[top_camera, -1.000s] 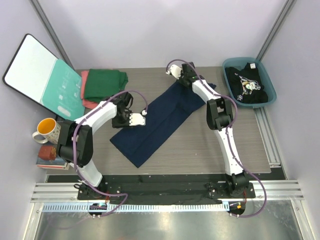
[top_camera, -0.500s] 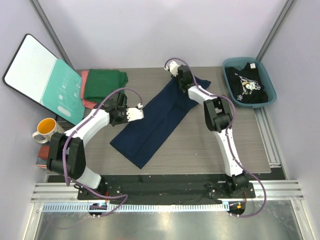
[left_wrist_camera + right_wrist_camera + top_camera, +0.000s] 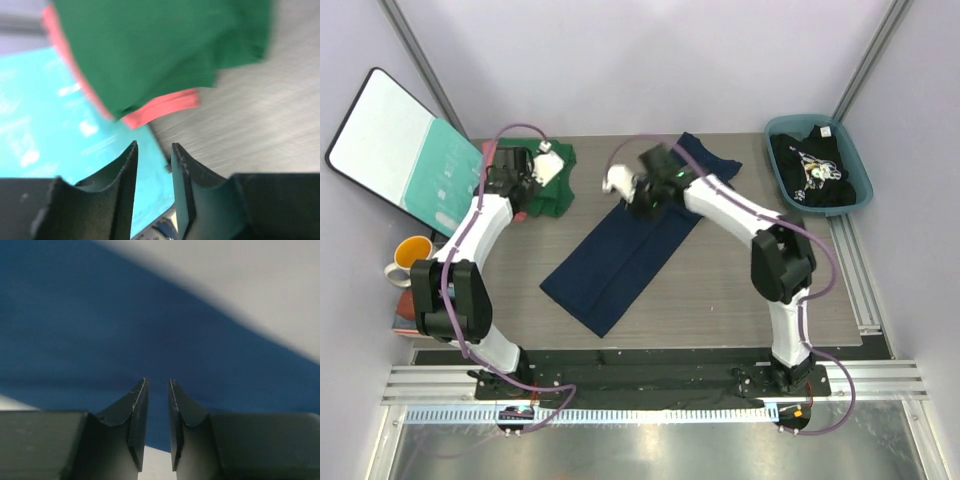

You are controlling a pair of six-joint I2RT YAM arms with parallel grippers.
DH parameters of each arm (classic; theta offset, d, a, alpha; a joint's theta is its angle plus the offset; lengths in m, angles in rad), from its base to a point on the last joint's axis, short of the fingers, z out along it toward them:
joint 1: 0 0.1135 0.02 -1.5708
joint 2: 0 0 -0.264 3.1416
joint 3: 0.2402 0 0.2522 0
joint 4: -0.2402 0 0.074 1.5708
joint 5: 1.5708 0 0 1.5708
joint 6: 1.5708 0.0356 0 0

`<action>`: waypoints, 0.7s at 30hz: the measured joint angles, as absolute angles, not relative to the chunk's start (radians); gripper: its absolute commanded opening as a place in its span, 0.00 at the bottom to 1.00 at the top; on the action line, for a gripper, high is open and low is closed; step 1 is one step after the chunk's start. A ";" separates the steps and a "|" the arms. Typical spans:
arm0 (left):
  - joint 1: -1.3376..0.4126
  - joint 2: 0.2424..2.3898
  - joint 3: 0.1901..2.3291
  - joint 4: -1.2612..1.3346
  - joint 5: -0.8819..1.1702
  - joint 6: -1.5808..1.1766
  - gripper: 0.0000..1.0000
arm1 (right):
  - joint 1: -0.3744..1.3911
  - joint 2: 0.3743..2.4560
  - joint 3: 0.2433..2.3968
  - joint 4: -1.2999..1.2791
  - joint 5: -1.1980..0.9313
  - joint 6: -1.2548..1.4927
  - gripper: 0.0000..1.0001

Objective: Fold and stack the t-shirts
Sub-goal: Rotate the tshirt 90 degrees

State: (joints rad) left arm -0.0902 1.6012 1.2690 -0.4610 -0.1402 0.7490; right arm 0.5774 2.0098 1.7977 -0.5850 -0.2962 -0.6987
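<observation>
A long navy blue t-shirt (image 3: 620,260) lies folded into a diagonal strip across the table. My right gripper (image 3: 620,182) (image 3: 157,381) hovers over its upper left edge, jaws slightly apart, with nothing between them. A folded dark green t-shirt (image 3: 555,200) (image 3: 160,45) rests on a salmon-pink one (image 3: 165,102) at the back left. My left gripper (image 3: 532,172) (image 3: 154,145) hangs above that stack's near left corner, open by a narrow gap and empty. The black t-shirt with white print (image 3: 810,170) lies in the bin.
A teal bin (image 3: 782,126) stands at the back right. The teal-and-white board (image 3: 405,155) (image 3: 45,130) leans at the left beside the stack. An orange mug (image 3: 412,258) and books (image 3: 420,315) sit at the left edge.
My left arm swung from the navy shirt's left edge to the green stack. My right gripper left the shirt's far end and moved left over it. That end now lies flat.
</observation>
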 measured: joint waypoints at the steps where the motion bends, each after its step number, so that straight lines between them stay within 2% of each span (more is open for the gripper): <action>1: -0.076 1.602 1.280 -0.452 -0.154 0.728 0.40 | 0.622 2.027 1.764 -0.627 -0.322 -0.712 0.27; 4: -0.052 1.602 1.300 -0.435 -0.188 0.687 0.48 | 0.692 2.097 1.735 -0.707 -0.362 -0.735 0.26; 8: -0.044 1.602 1.312 -0.433 -0.205 0.653 0.54 | 0.746 2.210 1.744 -0.782 -0.393 -0.760 0.26; 14: -0.043 1.602 1.312 -0.431 -0.210 0.631 0.56 | 0.788 2.229 1.805 -0.828 -0.419 -0.788 0.26; 21: -0.043 1.600 1.312 -0.430 -0.207 0.628 0.56 | 0.809 2.220 1.748 -0.823 -0.425 -0.803 0.24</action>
State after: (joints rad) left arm -0.0425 1.5997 1.3125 -0.4301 -0.2070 0.6285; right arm 0.8089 2.2196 1.7477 -0.8227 -0.4248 -0.8028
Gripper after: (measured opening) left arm 0.560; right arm 0.255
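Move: The navy t-shirt lies in a long slanting strip about 15 cm below the right hand, its middle some 5 cm back and 3 cm to the left. Its hem end is roughly 27 cm back and 18 cm left of that hand, and the green shirt stack some 16 cm ahead and 29 cm left. From the left hand the t-shirt's middle is about 5 cm back and 29 cm to the right. Onto the t-shirt, between its middle and the hem end, the right hand comes down fast, about 15 cm back and nearly as far down, drifting left; its narrowly parted fingers tip steeper and turn about 20 degrees counter-clockwise until the tips meet the cloth. The left hand, clear near the green stack, eases some 3 cm left and a little up, opening its fingers wider. ##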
